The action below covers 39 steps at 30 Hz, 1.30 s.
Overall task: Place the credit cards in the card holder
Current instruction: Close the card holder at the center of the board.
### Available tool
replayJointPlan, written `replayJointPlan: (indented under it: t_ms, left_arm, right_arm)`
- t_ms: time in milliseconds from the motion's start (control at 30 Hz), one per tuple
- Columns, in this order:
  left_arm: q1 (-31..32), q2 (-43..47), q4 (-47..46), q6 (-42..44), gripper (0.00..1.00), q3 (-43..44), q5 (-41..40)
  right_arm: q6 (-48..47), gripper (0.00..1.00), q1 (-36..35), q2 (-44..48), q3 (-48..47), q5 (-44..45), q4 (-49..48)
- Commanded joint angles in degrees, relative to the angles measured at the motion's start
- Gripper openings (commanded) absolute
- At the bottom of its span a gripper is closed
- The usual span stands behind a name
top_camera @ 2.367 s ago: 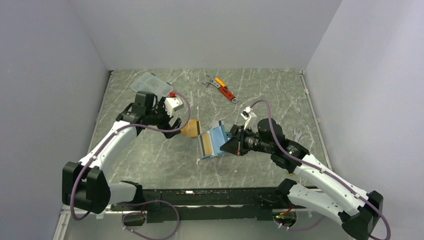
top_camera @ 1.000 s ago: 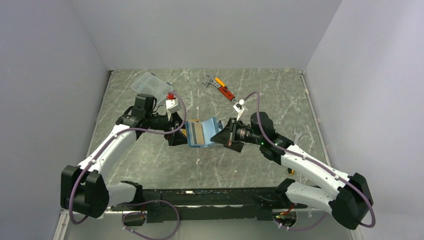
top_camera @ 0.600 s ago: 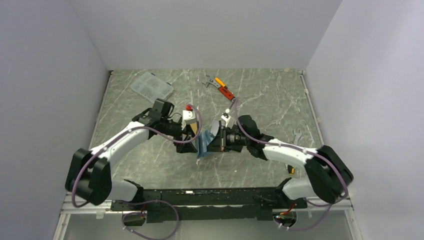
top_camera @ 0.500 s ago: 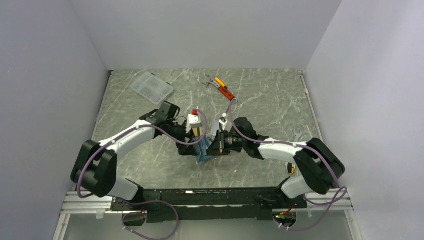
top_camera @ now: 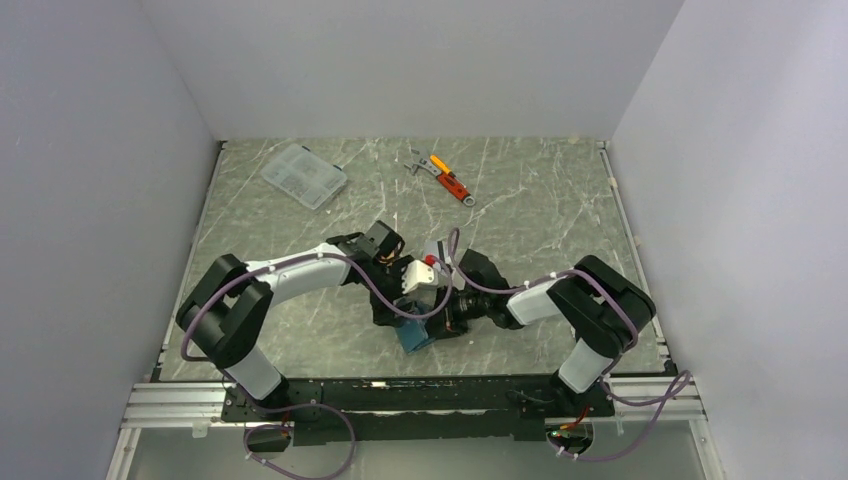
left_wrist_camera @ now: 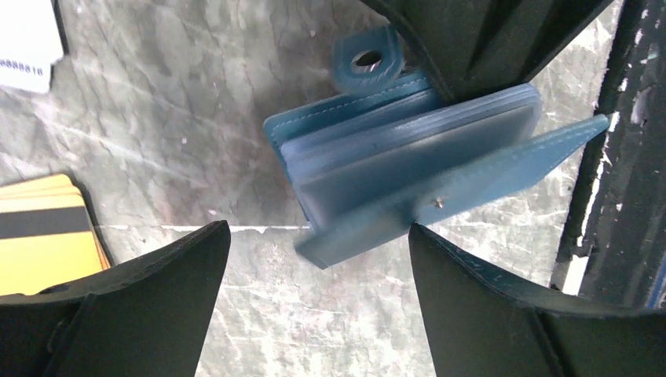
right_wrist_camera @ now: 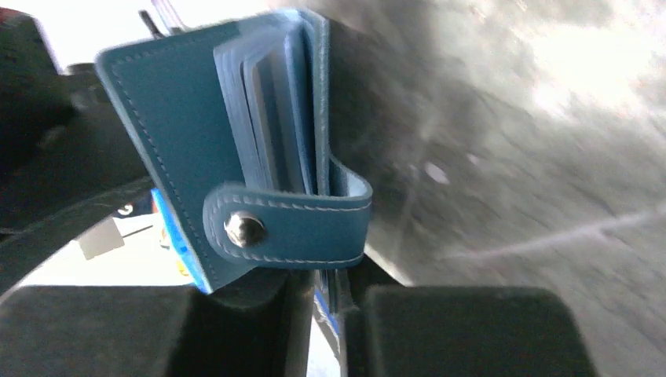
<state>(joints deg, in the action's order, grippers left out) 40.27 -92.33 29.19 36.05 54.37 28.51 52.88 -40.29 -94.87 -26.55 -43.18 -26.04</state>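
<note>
The teal-blue card holder (left_wrist_camera: 408,161) hangs folded, its leaves and snap strap (right_wrist_camera: 287,228) edge-on, just above the table near the front edge (top_camera: 420,336). My right gripper (right_wrist_camera: 330,292) is shut on its lower edge, and the right gripper (top_camera: 447,318) comes in from the right in the top view. My left gripper (left_wrist_camera: 318,236) stands open, one finger on each side of the holder's lower corner. It sits over the holder in the top view, where the left gripper (top_camera: 398,306) is partly hidden. Orange-gold credit cards (left_wrist_camera: 43,239) with a dark stripe lie stacked on the table. A pale printed card (left_wrist_camera: 27,35) lies beyond them.
A clear plastic box (top_camera: 304,175) sits at the back left and an orange-red wrench (top_camera: 450,180) at the back middle. The black frame rail (top_camera: 420,390) runs along the near table edge, close to the holder and both grippers.
Both arms have drawn in toward the near edge. The card holder, spread open a second ago, is now folded and lower. My left gripper has come over it.
</note>
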Motion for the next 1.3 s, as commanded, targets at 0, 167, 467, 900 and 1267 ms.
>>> replayJointPlan:
  t_ms: [0, 167, 467, 900, 1267]
  left_arm:
    - [2.72, -0.95, -0.41, 2.62, 0.9, 3.41, -5.72]
    - [4.97, -2.66, 1.85, 3.31, 0.89, 6.1, -6.1]
    - [7.56, -5.13, 2.97, 5.22, 0.88, 7.49, -7.52]
    - [10.32, -7.45, 1.64, 5.98, 0.88, 7.78, -11.55]
    - [17.82, -5.24, -2.71, 12.59, 0.88, 0.33, -22.29]
  right_arm:
    - [-0.88, 0.23, 0.74, 0.22, 2.81, 1.51, -1.75]
    - [-3.5, 0.35, 2.33, 6.9, 4.57, 6.29, 5.26]
    - [-5.96, 0.41, 2.51, 19.65, 6.05, 17.45, 20.22]
    - [-8.33, 0.43, 2.47, 26.76, 2.92, 25.22, 25.56]
    - [-9.09, 0.46, 2.92, 28.61, 3.38, 23.95, 24.85]
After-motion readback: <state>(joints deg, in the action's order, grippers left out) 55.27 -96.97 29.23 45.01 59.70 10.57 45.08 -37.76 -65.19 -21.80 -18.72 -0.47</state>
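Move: The card holder, cover half raised, sits at the right hand's nearly shut fingertips, its middle about 4 cm to their left and 1 cm back. From the left hand the holder is some 5 cm back, 3 cm right and slightly lower. The orange cards lie about 14 cm ahead and 4 cm left of the left hand, the white cards 12 cm ahead and 9 cm right; the black cards are roughly 15 cm ahead and 6 cm right of the right hand. The left hand's rear fingertip bears against the holder's cover and carries it over towards the table as the wide-open hand shifts about 4 cm right, finally turning some 15 degrees clockwise and sinking slightly. The right fingers open and let go of the holder, dip back about a centimetre, then withdraw roughly 7 cm right and somewhat forward, rising a little at the end. ##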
